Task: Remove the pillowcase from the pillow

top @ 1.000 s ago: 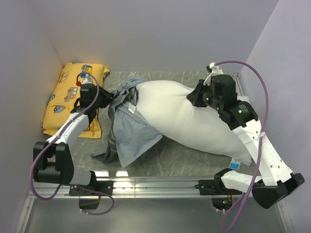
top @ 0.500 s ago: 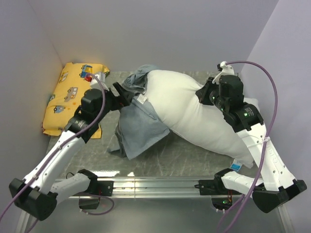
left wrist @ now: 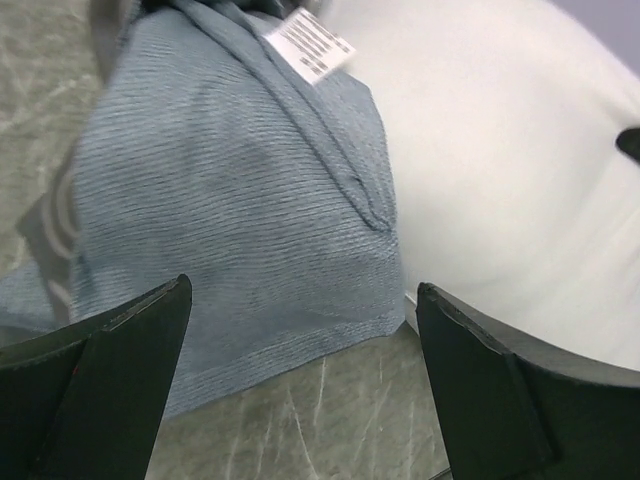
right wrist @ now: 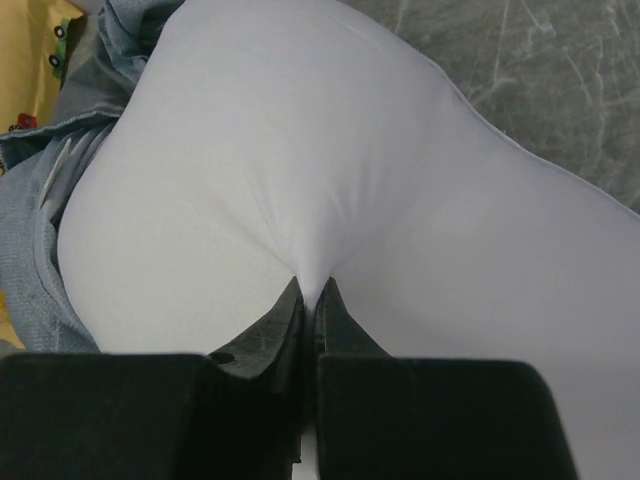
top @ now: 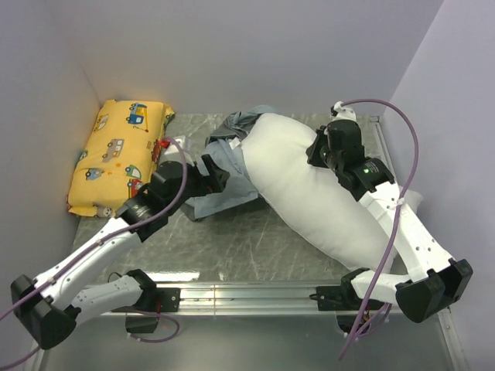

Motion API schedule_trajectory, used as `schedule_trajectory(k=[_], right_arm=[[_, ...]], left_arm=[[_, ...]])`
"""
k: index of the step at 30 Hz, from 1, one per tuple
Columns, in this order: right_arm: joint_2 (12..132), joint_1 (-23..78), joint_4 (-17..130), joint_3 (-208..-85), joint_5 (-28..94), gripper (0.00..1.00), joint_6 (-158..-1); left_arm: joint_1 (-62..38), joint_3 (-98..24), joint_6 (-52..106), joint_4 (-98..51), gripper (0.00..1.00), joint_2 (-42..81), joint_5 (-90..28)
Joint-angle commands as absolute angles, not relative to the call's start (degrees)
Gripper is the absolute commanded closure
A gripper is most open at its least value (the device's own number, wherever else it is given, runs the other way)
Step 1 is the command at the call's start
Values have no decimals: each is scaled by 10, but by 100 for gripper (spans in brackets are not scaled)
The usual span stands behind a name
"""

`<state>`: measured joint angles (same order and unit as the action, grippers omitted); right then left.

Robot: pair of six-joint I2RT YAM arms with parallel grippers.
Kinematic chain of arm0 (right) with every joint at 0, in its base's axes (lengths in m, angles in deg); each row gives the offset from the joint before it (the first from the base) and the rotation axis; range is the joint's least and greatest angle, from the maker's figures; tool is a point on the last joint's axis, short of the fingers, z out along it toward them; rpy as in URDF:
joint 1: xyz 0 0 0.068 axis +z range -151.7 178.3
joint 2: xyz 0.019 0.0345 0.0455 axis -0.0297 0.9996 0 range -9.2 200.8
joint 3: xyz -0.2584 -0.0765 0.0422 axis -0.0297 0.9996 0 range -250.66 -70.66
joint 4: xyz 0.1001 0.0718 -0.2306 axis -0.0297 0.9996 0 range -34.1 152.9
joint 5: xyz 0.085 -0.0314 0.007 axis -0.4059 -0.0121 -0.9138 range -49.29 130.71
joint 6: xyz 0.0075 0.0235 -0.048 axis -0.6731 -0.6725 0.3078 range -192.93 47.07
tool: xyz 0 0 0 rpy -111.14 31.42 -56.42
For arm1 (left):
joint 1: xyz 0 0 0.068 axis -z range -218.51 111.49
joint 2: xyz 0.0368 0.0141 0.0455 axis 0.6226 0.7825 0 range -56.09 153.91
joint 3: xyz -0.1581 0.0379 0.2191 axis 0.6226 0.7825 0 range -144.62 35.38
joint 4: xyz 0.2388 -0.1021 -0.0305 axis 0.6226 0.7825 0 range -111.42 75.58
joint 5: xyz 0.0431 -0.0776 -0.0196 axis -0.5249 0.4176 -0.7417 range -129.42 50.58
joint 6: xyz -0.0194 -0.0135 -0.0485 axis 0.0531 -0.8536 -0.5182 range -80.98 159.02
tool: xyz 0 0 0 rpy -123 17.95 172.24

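The white pillow (top: 325, 193) lies slanted across the table, from back centre to front right. The grey pillowcase (top: 232, 182) is bunched against the pillow's left end, its lighter inside and a white label (left wrist: 310, 45) facing up. My left gripper (top: 217, 175) is open just left of that fabric, and its jaws stand wide over the pillowcase (left wrist: 230, 200) hem, holding nothing. My right gripper (top: 315, 151) is shut on a pinched fold of the pillow (right wrist: 350, 150) near its upper end, with the fabric puckering at the gripper (right wrist: 311, 287).
A yellow cartoon-car pillow (top: 120, 154) lies against the left wall. Walls close in on the left, back and right. A metal rail (top: 247, 294) runs along the front edge. Grey marbled tabletop (top: 255, 247) shows in front of the pillow.
My left gripper has opened and let go of the pillowcase, and its arm has swung right. The pillowcase has stayed at the left end of the pillow. The right arm shifted the pillow slightly.
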<state>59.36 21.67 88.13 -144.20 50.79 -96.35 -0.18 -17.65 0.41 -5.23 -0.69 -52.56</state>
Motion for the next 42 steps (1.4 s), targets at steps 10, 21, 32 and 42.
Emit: schedule_trajectory(k=[10, 21, 32, 42], right_arm=[[565, 248, 759, -1474, 527, 100, -975], [536, 248, 775, -1479, 520, 100, -962], [497, 248, 802, -1505, 530, 100, -951], [506, 248, 815, -1605, 523, 100, -951]], left_arm=[[22, -130, -37, -316, 3, 151, -560], [-32, -89, -117, -216, 99, 158, -722], [-222, -48, -146, -229, 99, 166, -654], [-321, -61, -155, -224, 99, 143, -581]])
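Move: The pillowcase, bunched round the end of the white pillow, lies ahead of the open left hand: its middle is about 10 cm forward, 4 cm to the right and 13 cm below. The white pillow's middle is some 28 cm to the left hand's right, 2 cm ahead and 12 cm lower; the yellow pillow is about 29 cm left, 18 cm ahead and 20 cm down. From the right hand, already pinching the white pillow, the pillowcase is roughly 20 cm left, 6 cm ahead and 15 cm below. Down, and a little forward and right, the open left hand dips about 8 cm to the pillowcase and shuts its fingers on the cloth, then sweeps some 20 cm left towards the yellow pillow, sinking further and turning counter-clockwise with the cloth pinched. The right hand keeps its pinch on the white pillow and, late on, lifts it and draws slightly back. ##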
